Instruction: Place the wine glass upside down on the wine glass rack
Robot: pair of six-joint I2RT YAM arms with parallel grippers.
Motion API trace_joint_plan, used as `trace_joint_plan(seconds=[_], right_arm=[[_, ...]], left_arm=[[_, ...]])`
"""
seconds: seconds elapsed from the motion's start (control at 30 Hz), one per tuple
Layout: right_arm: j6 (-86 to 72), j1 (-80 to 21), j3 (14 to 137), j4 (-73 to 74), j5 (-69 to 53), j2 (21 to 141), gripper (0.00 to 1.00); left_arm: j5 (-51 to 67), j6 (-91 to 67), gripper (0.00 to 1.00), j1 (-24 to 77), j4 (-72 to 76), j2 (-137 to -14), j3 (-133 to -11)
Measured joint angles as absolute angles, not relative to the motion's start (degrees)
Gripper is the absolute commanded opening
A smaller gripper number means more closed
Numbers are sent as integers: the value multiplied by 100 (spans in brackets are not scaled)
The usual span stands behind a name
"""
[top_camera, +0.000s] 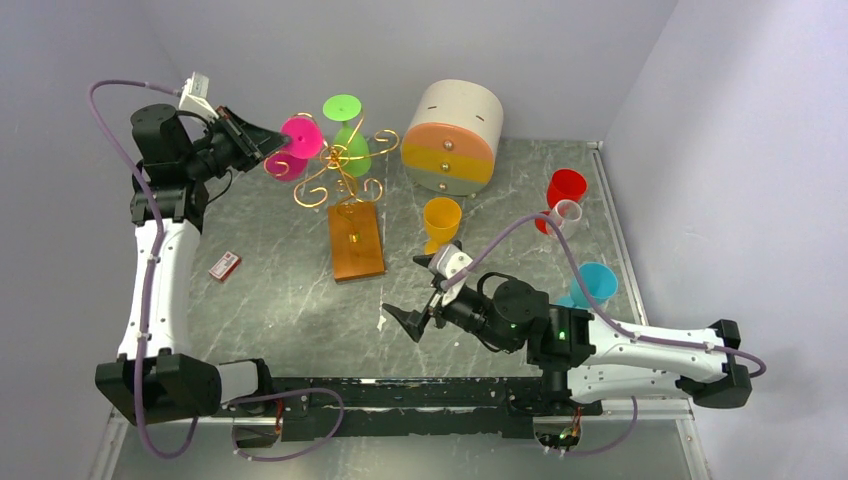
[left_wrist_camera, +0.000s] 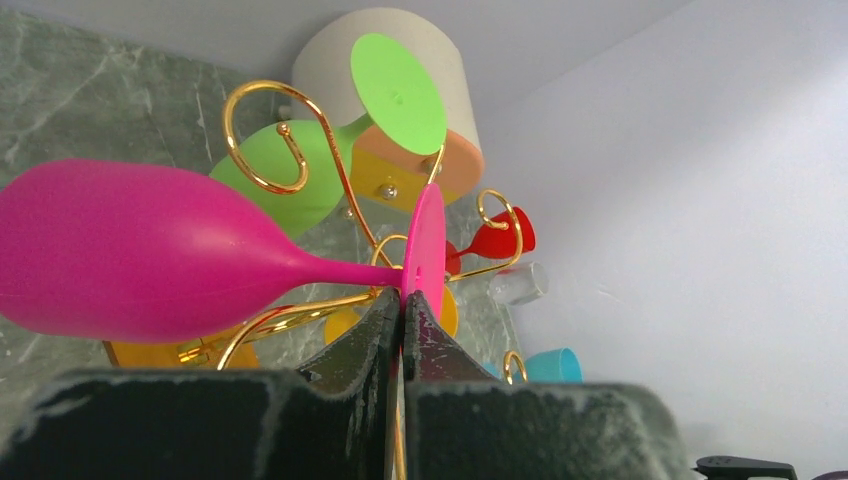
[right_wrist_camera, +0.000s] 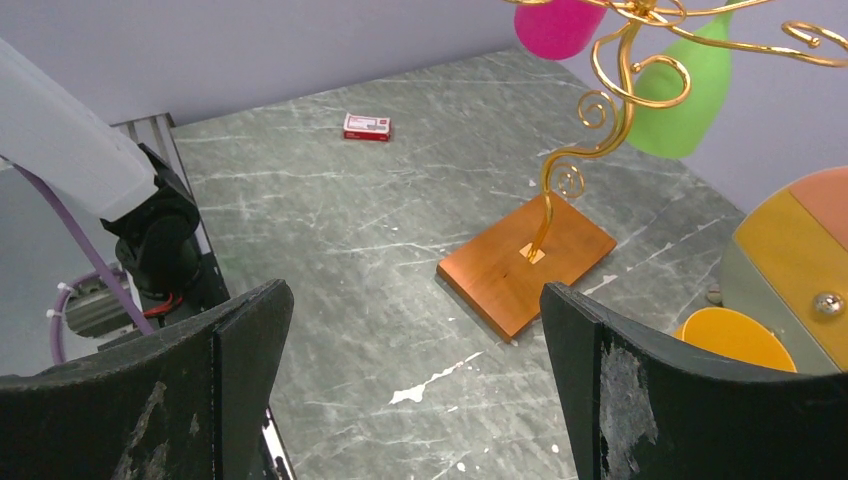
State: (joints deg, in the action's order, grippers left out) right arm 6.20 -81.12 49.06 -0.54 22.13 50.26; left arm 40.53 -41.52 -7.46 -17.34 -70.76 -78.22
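The pink wine glass [top_camera: 300, 140] hangs foot up, bowl down, at the left side of the wine glass rack [top_camera: 340, 172], a gold wire tree on a brown wooden base [top_camera: 356, 240]. My left gripper [top_camera: 268, 140] is shut on the edge of the glass's round foot [left_wrist_camera: 425, 250]. In the left wrist view the pink bowl [left_wrist_camera: 150, 250] fills the left, and a gold arm [left_wrist_camera: 300, 312] runs close under the stem. A green wine glass [top_camera: 350, 140] hangs upside down on the rack. My right gripper [top_camera: 412, 325] stands open and empty high over the table, near the front.
A round cream drawer box [top_camera: 455, 135] stands right of the rack. An orange cup [top_camera: 441, 220], a red cup [top_camera: 565, 188], a small clear cup [top_camera: 568, 212] and a blue cup [top_camera: 597, 283] stand to the right. A small red box [top_camera: 225, 265] lies at the left.
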Motion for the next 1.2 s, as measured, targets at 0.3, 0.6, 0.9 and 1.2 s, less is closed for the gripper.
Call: trace_joint_plan(seconds=[0.3, 0.6, 0.9, 1.2], right_arm=[[620, -8112, 4910, -56, 2231, 5124, 100], [639, -8112, 4974, -56, 2228, 5170, 100], [668, -8112, 4993, -56, 2239, 5201, 100], [668, -8112, 4993, -56, 2274, 5127, 100]], left_arm=[[4403, -4171, 7, -808, -1553, -7363, -7822], [4683, -4372, 7, -810, -1133, -7734, -7859], [4766, -4569, 7, -812, -784, -7911, -7931], [4834, -4685, 7, -954, -569, -8206, -7959]])
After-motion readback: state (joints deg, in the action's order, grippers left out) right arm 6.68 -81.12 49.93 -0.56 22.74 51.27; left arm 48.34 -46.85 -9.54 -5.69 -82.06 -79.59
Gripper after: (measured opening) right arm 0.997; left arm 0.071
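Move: The pink wine glass already hangs upside down, its foot edge pinched in the left hand. The rack hook it is meant for, the forward-left one, lies about 6 cm straight ahead of that hand and 3 cm lower. The rack's hub is level with the hand, some 8 cm right and 4 cm lower; the hung green glass is about 8 cm ahead, 9 cm right and 8 cm below. From the right hand that hook lies roughly 30 cm ahead, 22 cm left and 3 cm higher. The inverted pink glass is carried about 5 cm forward by the left hand, its stem brought towards the rack's forward-left hook while the hand sinks by roughly 2 cm. The wrist turns and tips only some 5 degrees, clockwise, and the closed fingers keep their pinch on the edge of the foot. ##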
